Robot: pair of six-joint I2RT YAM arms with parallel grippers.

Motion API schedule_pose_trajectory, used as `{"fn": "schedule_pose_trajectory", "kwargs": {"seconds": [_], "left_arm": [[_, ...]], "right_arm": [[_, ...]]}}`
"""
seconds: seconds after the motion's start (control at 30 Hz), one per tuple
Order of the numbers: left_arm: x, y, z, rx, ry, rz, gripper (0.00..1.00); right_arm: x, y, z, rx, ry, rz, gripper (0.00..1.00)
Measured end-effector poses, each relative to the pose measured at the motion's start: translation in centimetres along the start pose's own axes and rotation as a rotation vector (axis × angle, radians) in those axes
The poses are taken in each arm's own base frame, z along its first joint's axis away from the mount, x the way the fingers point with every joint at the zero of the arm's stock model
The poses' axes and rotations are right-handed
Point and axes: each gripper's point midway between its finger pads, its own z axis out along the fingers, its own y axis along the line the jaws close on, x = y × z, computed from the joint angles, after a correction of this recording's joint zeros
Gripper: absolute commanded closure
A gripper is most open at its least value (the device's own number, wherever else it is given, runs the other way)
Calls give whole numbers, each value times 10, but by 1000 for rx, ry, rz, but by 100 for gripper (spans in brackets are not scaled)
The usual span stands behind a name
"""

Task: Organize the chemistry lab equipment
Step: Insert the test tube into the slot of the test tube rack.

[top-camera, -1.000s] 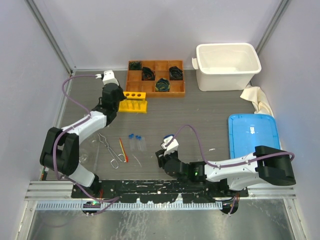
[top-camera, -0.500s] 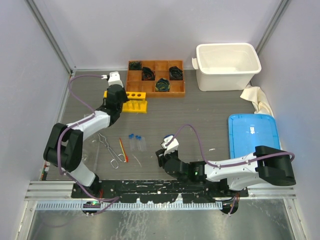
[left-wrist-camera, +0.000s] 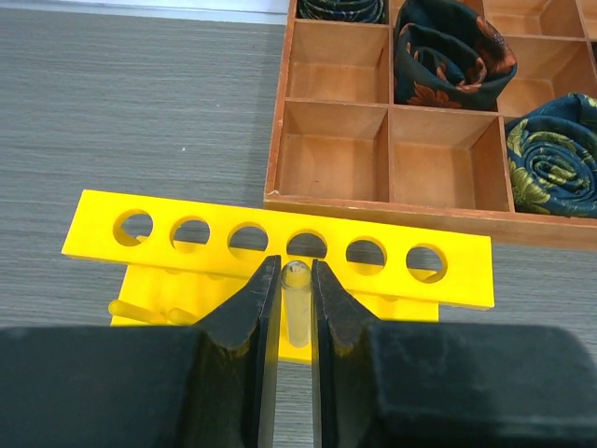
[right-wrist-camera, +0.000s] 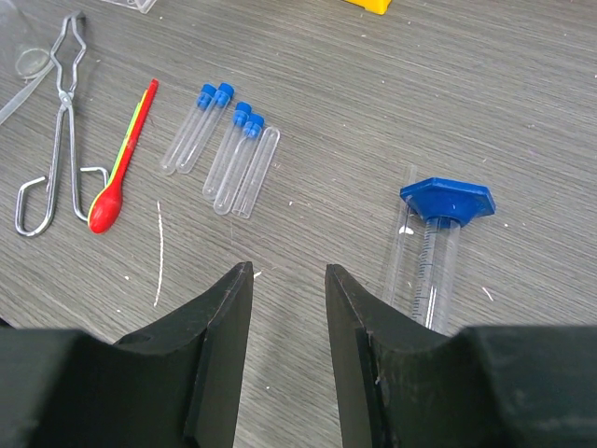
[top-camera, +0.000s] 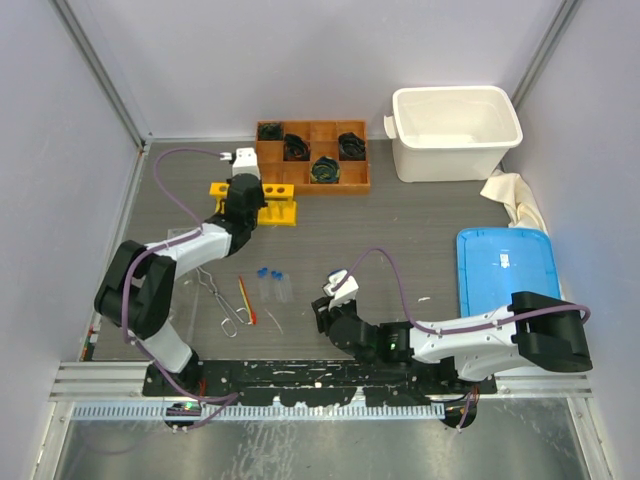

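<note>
In the left wrist view my left gripper (left-wrist-camera: 297,280) is shut on a clear test tube (left-wrist-camera: 297,303), held upright just in front of the fourth hole of the yellow six-hole rack (left-wrist-camera: 187,233). From above, that gripper (top-camera: 248,192) hovers over the rack (top-camera: 282,194). Several more test tubes (right-wrist-camera: 224,149), most with blue caps, lie on the table beside a red-orange stick (right-wrist-camera: 121,159) and metal tongs (right-wrist-camera: 56,121). My right gripper (right-wrist-camera: 287,275) stands open and empty above the table, next to a clear graduated tube with a blue end (right-wrist-camera: 438,233).
A wooden compartment tray (top-camera: 275,158) holding rolled dark fabric sits right behind the rack. A white bin (top-camera: 455,130) stands at the back right, with a crumpled cloth (top-camera: 515,195) and a blue lid (top-camera: 505,270) along the right side. A small glass piece (top-camera: 170,310) lies near the left arm.
My left gripper has carried the test tube rightward, from the rack's left end to over its middle. The right arm has not moved.
</note>
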Motion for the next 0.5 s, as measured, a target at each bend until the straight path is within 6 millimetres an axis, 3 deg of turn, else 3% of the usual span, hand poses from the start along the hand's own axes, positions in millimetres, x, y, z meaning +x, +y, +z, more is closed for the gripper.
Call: {"fn": "schedule_pose_trajectory", "kwargs": {"seconds": [0.17, 0.27, 0.5], "left_arm": [[0, -1, -1, -12, -9, 22, 74], [1, -2, -2, -14, -13, 28, 60], [9, 0, -5, -26, 0, 36, 53]], "right_arm": [[0, 0, 0, 0, 0, 0, 57], [0, 0, 0, 0, 0, 0, 57], [0, 0, 0, -3, 2, 6, 57]]}}
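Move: The left gripper still holds the test tube upright, with the slot it is meant for, on the rack's near row, about 8 cm straight below. The middle of the yellow rack is roughly 2 cm ahead, 1 cm to the left and 8 cm down; the wooden box is some 12 cm ahead, 12 cm to the right and 10 cm lower. From the idle right gripper the slot lies about 21 cm ahead, 13 cm left and 5 cm lower. Hold the left gripper over the rack's near row and open the fingers to a bit under half, letting go of the test tube's upper end. As they spread, ease the hand back and down, less than 1 cm each way, with the wrist all but still. ##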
